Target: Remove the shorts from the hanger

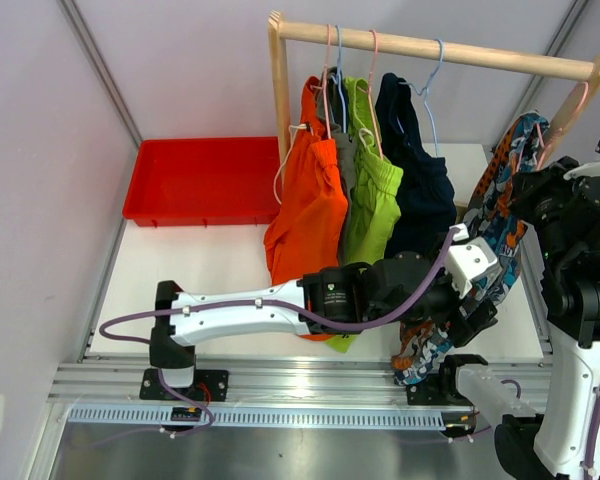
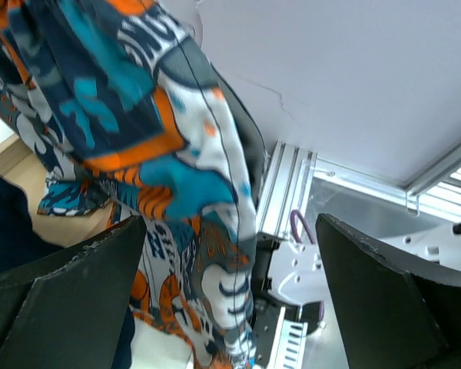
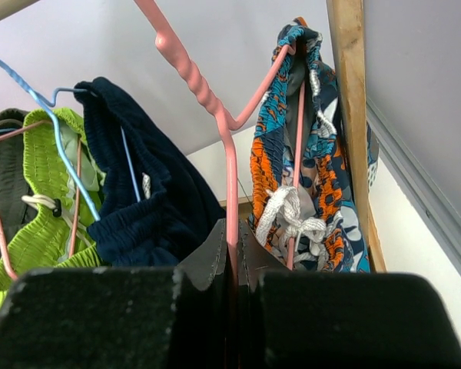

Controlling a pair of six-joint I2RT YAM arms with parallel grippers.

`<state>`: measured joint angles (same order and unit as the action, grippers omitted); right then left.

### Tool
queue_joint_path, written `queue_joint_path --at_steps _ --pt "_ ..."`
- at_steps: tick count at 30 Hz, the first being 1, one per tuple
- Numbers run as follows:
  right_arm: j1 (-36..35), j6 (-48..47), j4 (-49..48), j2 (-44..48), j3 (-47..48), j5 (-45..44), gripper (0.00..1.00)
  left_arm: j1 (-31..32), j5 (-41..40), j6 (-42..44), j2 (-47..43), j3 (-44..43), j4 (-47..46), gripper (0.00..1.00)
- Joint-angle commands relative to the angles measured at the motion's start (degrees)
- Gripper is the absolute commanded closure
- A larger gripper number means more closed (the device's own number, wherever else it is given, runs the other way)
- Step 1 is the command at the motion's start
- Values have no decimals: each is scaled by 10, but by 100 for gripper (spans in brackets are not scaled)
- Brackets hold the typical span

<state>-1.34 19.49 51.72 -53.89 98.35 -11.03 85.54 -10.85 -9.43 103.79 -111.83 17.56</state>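
Observation:
The blue, orange and white print shorts (image 1: 500, 190) hang on a pink hanger (image 3: 207, 100) at the right end of the wooden rail (image 1: 430, 47). My right gripper (image 3: 232, 254) is shut on that hanger's pink wire, just in front of the shorts' waistband and white drawstring (image 3: 292, 219). My left gripper (image 2: 230, 223) is wide open low down, with the print fabric (image 2: 192, 200) hanging between its fingers, nearer the left finger (image 2: 69, 284). Orange (image 1: 305, 200), grey (image 1: 342, 150), lime green (image 1: 372, 190) and navy (image 1: 420, 180) shorts hang further left on their own hangers.
A red bin (image 1: 205, 180) sits at the back left of the white table. The rail's left post (image 1: 277, 90) stands beside it, and its right post (image 3: 349, 92) is close behind the print shorts. An aluminium frame (image 1: 310, 385) runs along the near edge.

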Motion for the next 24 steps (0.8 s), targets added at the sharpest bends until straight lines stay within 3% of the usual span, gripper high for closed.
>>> queue_joint_path --at_steps 1,4,7,10,11,14,19,24 --pt "-3 4 -16 7 15 13 100 1 -3 3 20 -30 -28 1" --pt "-3 5 -14 5 19 15 100 1 3 0 33 -36 -29 2" --pt "-2 7 -14 5 24 20 100 1 6 -1 41 -34 -29 19" --pt "-3 8 -15 5 26 21 100 1 6 -4 44 -34 -27 52" --pt "-3 8 -16 5 26 21 100 1 4 -9 45 -34 -25 76" --pt "-2 6 -16 4 24 19 100 1 -6 -18 41 -30 -21 100" --pt "-2 4 -22 1 21 13 100 25 -41 -20 -7 13 -22 100" --pt "-3 -5 -22 -8 32 3 100 95 -123 -27 -74 156 -62 100"
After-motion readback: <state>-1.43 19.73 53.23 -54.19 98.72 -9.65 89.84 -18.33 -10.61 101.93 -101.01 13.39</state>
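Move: About 3 cm to the left hand's right and 4 cm below it, level fore and aft, is the loose edge fold of the patterned shorts, already between its open fingers' line. The pink hanger, held by the right hand, is some 20 cm ahead, 5 cm right and 9 cm higher; the navy shorts hang roughly 17 cm ahead and 11 cm left, slightly lower. From the right hand the fold lies about 17 cm back, 4 cm left and 12 cm down. Sinking about 4 cm and easing 2 cm to its right, the left hand brings its open fingers onto the hanging fold and shuts them fully, pinching the cloth. It then tugs left, down and back, some 4 cm in all and quickening, away from the hanger, while the right hand stays put and keeps its grip on the pink hanger. ##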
